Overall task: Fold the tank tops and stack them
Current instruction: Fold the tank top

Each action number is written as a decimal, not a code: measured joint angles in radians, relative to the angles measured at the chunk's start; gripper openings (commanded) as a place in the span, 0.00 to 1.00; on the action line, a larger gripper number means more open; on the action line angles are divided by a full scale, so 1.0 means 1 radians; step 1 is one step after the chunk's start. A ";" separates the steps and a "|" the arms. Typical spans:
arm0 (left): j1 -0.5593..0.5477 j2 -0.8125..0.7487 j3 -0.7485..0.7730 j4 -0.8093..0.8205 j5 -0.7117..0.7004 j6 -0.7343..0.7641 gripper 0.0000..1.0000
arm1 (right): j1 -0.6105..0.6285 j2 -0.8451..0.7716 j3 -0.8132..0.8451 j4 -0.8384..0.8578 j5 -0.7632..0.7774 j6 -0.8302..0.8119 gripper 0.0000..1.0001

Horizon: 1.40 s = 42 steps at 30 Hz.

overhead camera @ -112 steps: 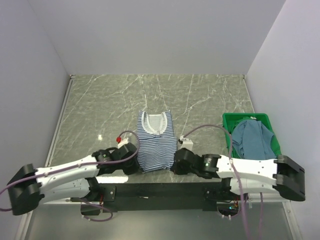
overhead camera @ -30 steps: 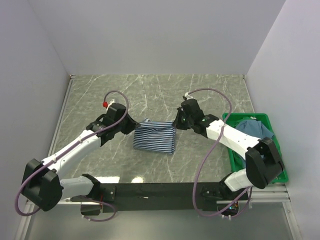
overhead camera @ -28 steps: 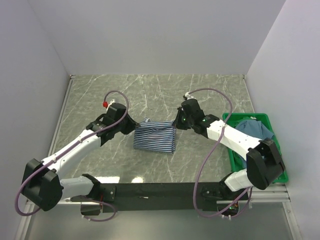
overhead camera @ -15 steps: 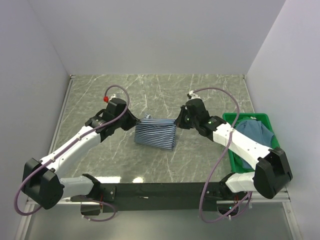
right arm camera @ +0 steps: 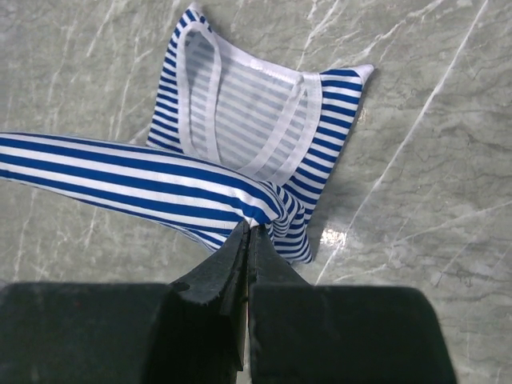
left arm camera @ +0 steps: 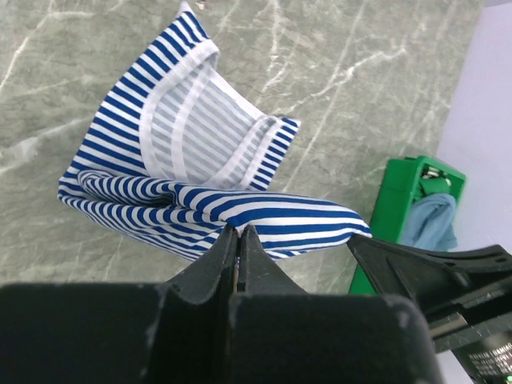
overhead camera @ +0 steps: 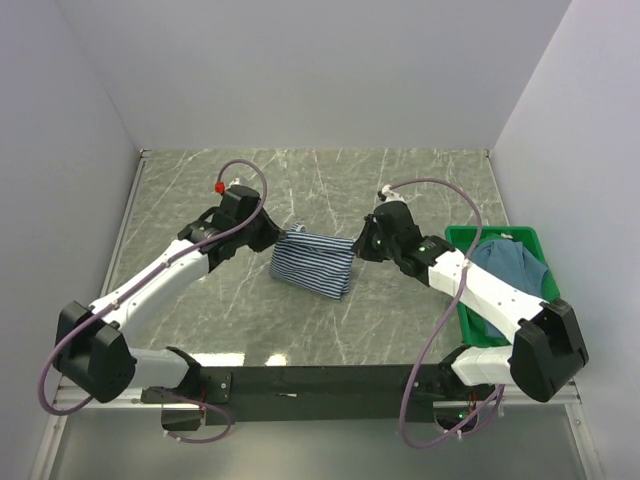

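The striped tank top (overhead camera: pixel 312 262) lies mid-table, its bottom hem lifted and carried over toward its white-trimmed neck. My left gripper (overhead camera: pixel 275 238) is shut on the hem's left corner; in the left wrist view the jaws (left arm camera: pixel 238 232) pinch the striped cloth (left arm camera: pixel 200 160). My right gripper (overhead camera: pixel 360 246) is shut on the right corner; in the right wrist view the jaws (right arm camera: pixel 250 230) pinch the fold (right arm camera: pixel 144 184) above the neck part (right arm camera: pixel 256 120). The teal-blue tank top (overhead camera: pixel 510 280) lies bunched in the crate.
A green plastic crate (overhead camera: pixel 458 245) stands at the table's right edge; it also shows in the left wrist view (left arm camera: pixel 400 200). The grey marble tabletop (overhead camera: pixel 400 190) is walled at the back and both sides.
Both grippers took the hem at the near edge, lifted it and carried it away from the bases over the top; in the last second the left one moved a little further back.
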 measured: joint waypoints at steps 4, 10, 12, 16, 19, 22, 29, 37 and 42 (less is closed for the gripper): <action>-0.006 -0.071 -0.037 0.001 0.005 -0.010 0.01 | 0.002 -0.055 -0.019 -0.004 -0.010 0.009 0.00; -0.029 -0.212 -0.103 -0.017 0.014 -0.039 0.01 | 0.031 -0.141 -0.042 -0.009 -0.014 0.025 0.00; -0.034 -0.220 -0.103 -0.018 0.013 -0.042 0.01 | 0.034 -0.150 -0.042 -0.013 -0.010 0.027 0.00; -0.034 -0.187 -0.096 -0.019 0.010 -0.041 0.01 | 0.034 -0.147 -0.042 -0.023 0.002 0.031 0.00; -0.034 -0.131 -0.071 -0.021 0.005 -0.034 0.01 | 0.032 -0.130 -0.042 -0.023 0.012 0.030 0.00; -0.033 -0.061 -0.024 -0.019 -0.009 -0.025 0.00 | 0.012 -0.094 -0.042 -0.020 0.007 0.031 0.00; 0.030 0.201 0.121 0.060 0.011 0.009 0.01 | -0.103 0.052 -0.021 0.045 -0.068 0.029 0.00; 0.145 0.581 0.306 0.220 0.100 0.064 0.32 | -0.222 0.404 0.196 0.114 -0.168 0.006 0.34; 0.200 0.705 0.367 0.294 0.144 0.082 0.52 | -0.261 0.499 0.266 0.080 -0.161 -0.021 0.55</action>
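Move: Both hands hold the ends of the raised folded edge, the left some 12 cm above the table, the right about 8. The neckline it is to cover lies about 12 cm ahead and 6 to the right of the left hand, and 11 ahead and 8 to the left of the right hand. The left strap end is some 14 cm straight ahead of the left hand, the right strap end about 9 straight ahead of the right hand. The near fold lies 5 cm back and 4 right of the left hand. Still pinching the two ends of the raised edge, both hands first draw back and up a few centimetres, then swing it forward and down over the neckline, the left about 21 cm forward, the right about 14. The right tips down some 10 degrees. Both grippers open about halfway as they come low over the far end, letting go of the edge. ##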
